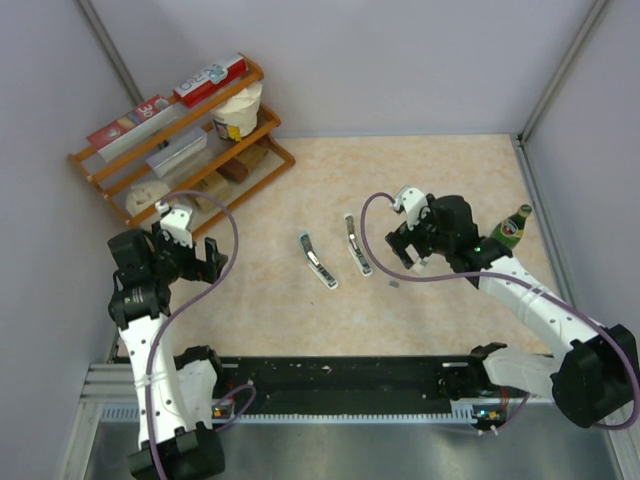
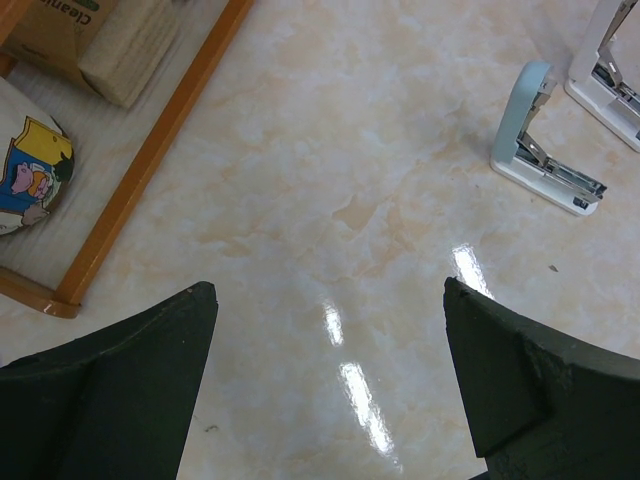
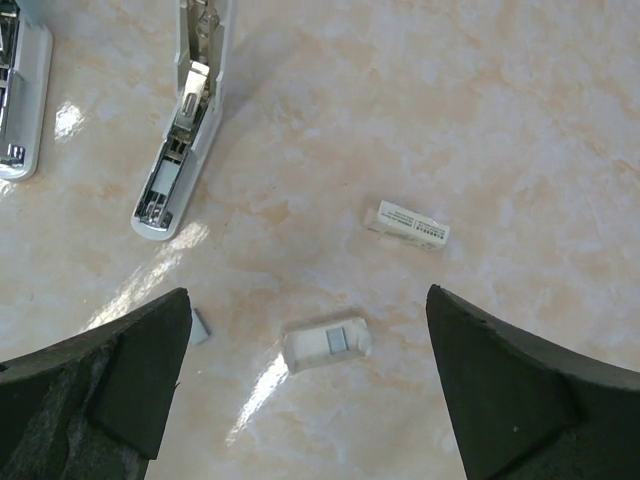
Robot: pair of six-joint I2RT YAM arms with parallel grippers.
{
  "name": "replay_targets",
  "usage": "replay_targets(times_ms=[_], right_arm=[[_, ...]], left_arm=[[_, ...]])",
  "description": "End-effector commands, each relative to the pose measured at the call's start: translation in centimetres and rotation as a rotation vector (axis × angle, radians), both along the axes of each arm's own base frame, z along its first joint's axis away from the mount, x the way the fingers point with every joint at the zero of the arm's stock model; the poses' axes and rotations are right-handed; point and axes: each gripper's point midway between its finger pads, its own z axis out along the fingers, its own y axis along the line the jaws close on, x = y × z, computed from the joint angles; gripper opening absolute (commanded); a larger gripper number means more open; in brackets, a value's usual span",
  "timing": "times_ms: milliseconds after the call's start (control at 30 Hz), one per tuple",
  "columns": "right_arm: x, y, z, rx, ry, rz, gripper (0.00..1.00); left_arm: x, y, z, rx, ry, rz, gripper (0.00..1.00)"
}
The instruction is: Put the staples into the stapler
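Observation:
Two staplers lie mid-table: a pale blue one (image 1: 317, 260) (image 2: 545, 150) and a white one (image 1: 356, 245) (image 3: 185, 130), which lies opened out with its metal channel showing. In the right wrist view, the staples (image 3: 328, 343) are a grey strip in a small white tray on the table. A loose grey piece (image 3: 198, 325) lies left of the tray, and a printed white sleeve (image 3: 407, 225) lies beyond it. My right gripper (image 3: 308, 300) (image 1: 402, 252) hangs open well above the table, holding nothing. My left gripper (image 2: 328, 290) (image 1: 205, 258) is open over bare table, well left of the staplers.
A wooden rack (image 1: 180, 150) (image 2: 150, 150) stands at the back left with boxes and a cup on its shelves. A green bottle (image 1: 510, 230) stands by the right wall, close behind my right arm. Grey walls close in the table.

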Motion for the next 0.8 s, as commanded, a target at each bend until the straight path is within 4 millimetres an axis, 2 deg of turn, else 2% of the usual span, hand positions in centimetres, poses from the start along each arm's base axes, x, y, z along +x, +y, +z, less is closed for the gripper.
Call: replay_targets(times_ms=[0, 100, 200, 300, 433, 533, 633, 700, 767], right_arm=[[-0.3, 0.7, 1.2, 0.026, -0.062, 0.064, 0.98], [-1.3, 1.2, 0.5, 0.022, -0.034, 0.132, 0.94], [-1.4, 0.9, -0.5, -0.025, -0.017, 0.16, 0.92], [-1.6, 1.1, -1.2, -0.03, 0.015, 0.172, 0.89], [-3.2, 2.2, -3.0, -0.011, 0.089, 0.272, 0.81], [-3.5, 2.2, -3.7, -0.031, 0.13, 0.287, 0.79], [-4.0, 3.2, -4.4, -0.037, 0.158, 0.321, 0.76], [-4.2, 3.7, -4.9, -0.07, 0.155, 0.34, 0.76], [-4.6, 4.0, -6.1, -0.098, 0.183, 0.359, 0.75]], left_arm=[[0.1, -0.4, 0.4, 0.022, -0.055, -0.044, 0.99], [0.0, -0.5, -0.1, 0.017, -0.042, -0.055, 0.99], [-0.2, -0.3, -0.7, 0.024, -0.026, -0.048, 0.99], [-0.1, -0.7, -0.1, 0.015, -0.042, -0.067, 0.99], [-0.1, -0.9, 0.0, 0.021, -0.047, -0.096, 0.99], [-0.3, -0.9, -1.0, 0.035, -0.039, -0.103, 0.99], [-0.6, -1.2, -1.0, 0.042, -0.05, -0.128, 0.99], [0.0, -1.4, -0.6, 0.024, -0.079, -0.13, 0.99], [-0.2, -1.8, -0.1, 0.007, -0.067, -0.159, 0.99]])
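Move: The small staple strip lies about 4 cm back from the right gripper, 3 cm to its left and some 10 cm below. The open tray is roughly level fore and aft with the gripper, 2 cm to its right; the staple box is about 8 cm ahead and 2 cm right. The white stapler stands 4 cm ahead and 10 cm left. From the left gripper the strip is some 35 cm right, 1 cm back and 16 cm below. Sink the right gripper about 5.5 cm while drawing it back some 4 cm and a little left, down towards the small staple strip, easing back first and dropping faster as you go. Swing the wrist about 15 degrees counter-clockwise, dip the fingertips, and bring the wide-open fingers in by roughly a quarter, staying clear of the table. ##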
